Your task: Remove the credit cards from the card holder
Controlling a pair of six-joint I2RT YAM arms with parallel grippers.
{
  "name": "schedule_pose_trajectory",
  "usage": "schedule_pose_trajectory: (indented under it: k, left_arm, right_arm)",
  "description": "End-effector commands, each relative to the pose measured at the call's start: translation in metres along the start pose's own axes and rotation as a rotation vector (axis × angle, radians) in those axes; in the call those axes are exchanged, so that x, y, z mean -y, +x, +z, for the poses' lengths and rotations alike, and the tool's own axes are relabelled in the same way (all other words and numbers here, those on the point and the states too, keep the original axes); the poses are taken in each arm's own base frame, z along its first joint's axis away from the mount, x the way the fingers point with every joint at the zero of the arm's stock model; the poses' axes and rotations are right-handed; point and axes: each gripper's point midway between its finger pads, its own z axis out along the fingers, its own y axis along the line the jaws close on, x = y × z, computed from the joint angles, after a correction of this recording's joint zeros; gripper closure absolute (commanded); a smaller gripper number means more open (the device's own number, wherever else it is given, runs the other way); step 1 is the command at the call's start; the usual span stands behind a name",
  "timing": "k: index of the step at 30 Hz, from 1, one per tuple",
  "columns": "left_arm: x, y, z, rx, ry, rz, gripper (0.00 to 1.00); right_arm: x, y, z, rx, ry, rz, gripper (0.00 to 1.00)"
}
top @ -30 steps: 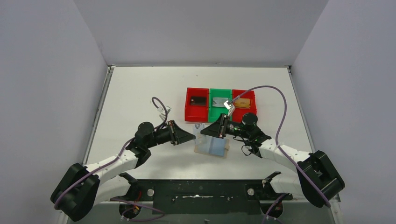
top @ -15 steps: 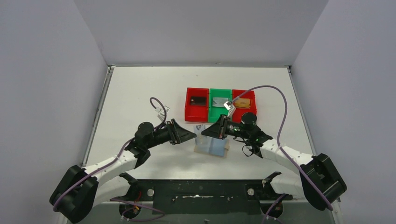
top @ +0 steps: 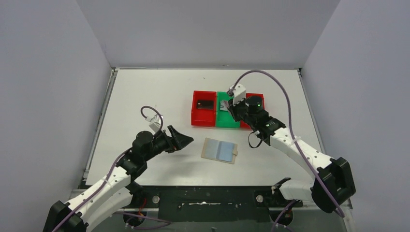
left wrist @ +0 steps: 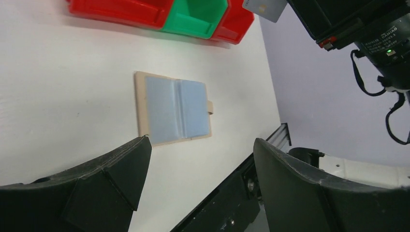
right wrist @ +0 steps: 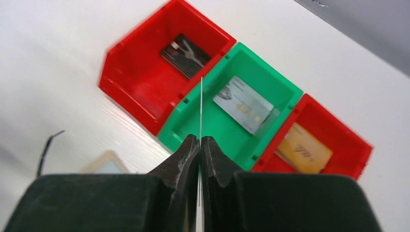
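The tan card holder [top: 220,150] lies open and flat on the table, its pale blue inner panels up; it also shows in the left wrist view [left wrist: 174,107]. My left gripper [top: 186,140] is open and empty, a little to the left of the holder and apart from it [left wrist: 200,145]. My right gripper [top: 231,106] is shut on a thin light credit card [right wrist: 201,108], seen edge-on, and holds it above the green tray [right wrist: 191,123]. A grey card [right wrist: 243,104] lies in that tray.
Three trays stand in a row behind the holder: a red one [right wrist: 130,77] with a dark card [right wrist: 185,55], the green one, and a red one [right wrist: 355,150] with a tan/gold card [right wrist: 303,147]. The table's front edge lies just below the holder.
My right gripper has lifted away from the holder and moved back over the green tray with a card in it. My left gripper has let go of the holder and drawn back left.
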Motion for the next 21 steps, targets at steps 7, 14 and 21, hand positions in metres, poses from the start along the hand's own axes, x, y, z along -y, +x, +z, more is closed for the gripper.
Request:
schedule_pose_trajectory:
  k: [7, 14, 21]
  left_arm:
    - [0.001, -0.024, -0.019, 0.085, -0.083, 0.090, 0.19]
    - [0.003, -0.027, -0.026, 0.100, -0.084, 0.095, 0.18]
    - [0.002, -0.028, -0.030, 0.111, -0.090, 0.097, 0.17]
  right_arm:
    - [0.039, 0.026, 0.052, -0.247, 0.002, -0.745, 1.00]
    - [0.041, 0.045, 0.079, -0.319, -0.072, -0.927, 1.00]
    - [0.046, 0.053, 0.105, -0.347, -0.091, -1.032, 1.00]
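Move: The right hand, pinching a card, has the green bin it is bound for about 11 cm ahead, 1 cm to its right and some 19 cm below. At that same depth, the dark-card bin is roughly 10 cm to the hand's left and the gold-card bin 12 cm to its right; the card holder lies about 12 cm back and 4 cm left, on the table. From the empty left hand, the green bin is roughly 23 cm ahead and 20 cm right. Down and forward goes the right hand, sinking about 11 cm while reaching some 7 cm towards the green bin, its shut fingers keeping their pinch on the card. On the way the hand rolls some 50 degrees, its left side dropping, and the fingers tip more steeply down. The left hand, open and empty, drifts about 3 cm left, away from the card holder. ##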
